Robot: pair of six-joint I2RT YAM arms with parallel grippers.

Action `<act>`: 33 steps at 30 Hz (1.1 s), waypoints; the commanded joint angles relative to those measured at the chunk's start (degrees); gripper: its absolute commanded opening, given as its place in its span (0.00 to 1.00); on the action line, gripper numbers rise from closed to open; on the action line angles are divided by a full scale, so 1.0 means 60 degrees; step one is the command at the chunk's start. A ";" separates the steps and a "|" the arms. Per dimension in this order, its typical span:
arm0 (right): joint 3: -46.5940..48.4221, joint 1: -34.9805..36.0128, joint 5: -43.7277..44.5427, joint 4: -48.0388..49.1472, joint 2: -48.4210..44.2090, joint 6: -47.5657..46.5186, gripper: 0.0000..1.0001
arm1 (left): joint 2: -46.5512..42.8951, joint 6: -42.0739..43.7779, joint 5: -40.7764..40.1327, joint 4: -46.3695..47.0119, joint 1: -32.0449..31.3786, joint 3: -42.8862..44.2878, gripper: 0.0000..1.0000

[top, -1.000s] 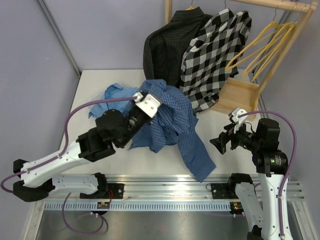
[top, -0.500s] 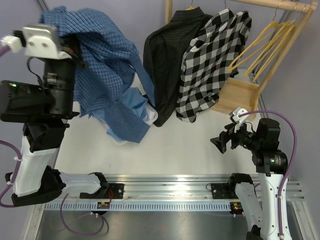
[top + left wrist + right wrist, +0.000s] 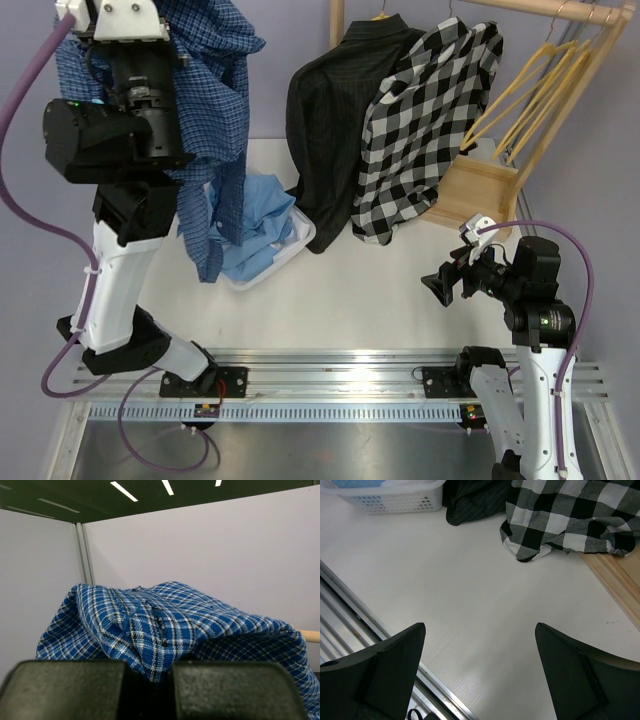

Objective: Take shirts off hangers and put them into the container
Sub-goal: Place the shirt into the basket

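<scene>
My left gripper (image 3: 150,680) is shut on a fold of the dark blue small-check shirt (image 3: 165,625). It is raised high at the top left, and the shirt (image 3: 215,110) hangs from it down to the white basket (image 3: 298,243). A light blue shirt (image 3: 255,215) lies in that basket. On the rail hang the black pinstriped shirt (image 3: 325,120) and the black-and-white check shirt (image 3: 425,120). To their right hang bare yellow hangers (image 3: 530,85). My right gripper (image 3: 440,285) stands open over bare table at the near right, nothing between its fingers (image 3: 390,665).
The wooden rack has a top rail (image 3: 560,10), a slanted post and a flat base (image 3: 480,190) at the back right. Both hanging shirts' hems (image 3: 535,550) rest on the table near that base (image 3: 615,575). A metal rail (image 3: 330,365) runs along the near edge.
My left arm swung up and to the left, lifting the blue check shirt off the table's middle until it hangs above the basket. The right arm has not moved.
</scene>
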 commanded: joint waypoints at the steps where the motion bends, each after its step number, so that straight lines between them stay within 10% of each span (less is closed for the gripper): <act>1: -0.0023 -0.0053 0.0097 0.0380 -0.0042 0.0101 0.99 | 0.0069 -0.0392 0.0763 0.1028 0.0356 0.0559 0.00; 12: -0.0023 -0.0053 0.0155 0.0394 -0.0041 0.0101 0.99 | -0.0076 -0.2120 0.1116 0.0692 0.2068 -0.0420 0.00; 33: -0.0052 -0.0039 0.0155 0.0453 0.0090 0.0131 0.99 | -0.5306 -0.5724 0.2521 -0.0085 0.4004 -0.9547 0.00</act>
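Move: The basket, the place for the blue plaid shirt already pinched in the left gripper, lies about 18 cm ahead of that hand, 2 cm to its left and roughly 68 cm below; the light-blue shirt fills it at that same spot, slightly higher. The black shirt hangs some 24 cm ahead and 22 cm to the right, 43 cm lower. From the right hand the basket is about 27 cm ahead, 42 cm left and 20 cm below. Keep the left gripper shut on the blue plaid shirt and carry it forward about 6 cm, drifting a similar amount left, still high over the basket; then lower it quickly by some 23 cm, easing back slightly near the end, while the upward-pointing fingers tip down about 25 degrees towards level, so the hanging cloth goes down onto the basket. ##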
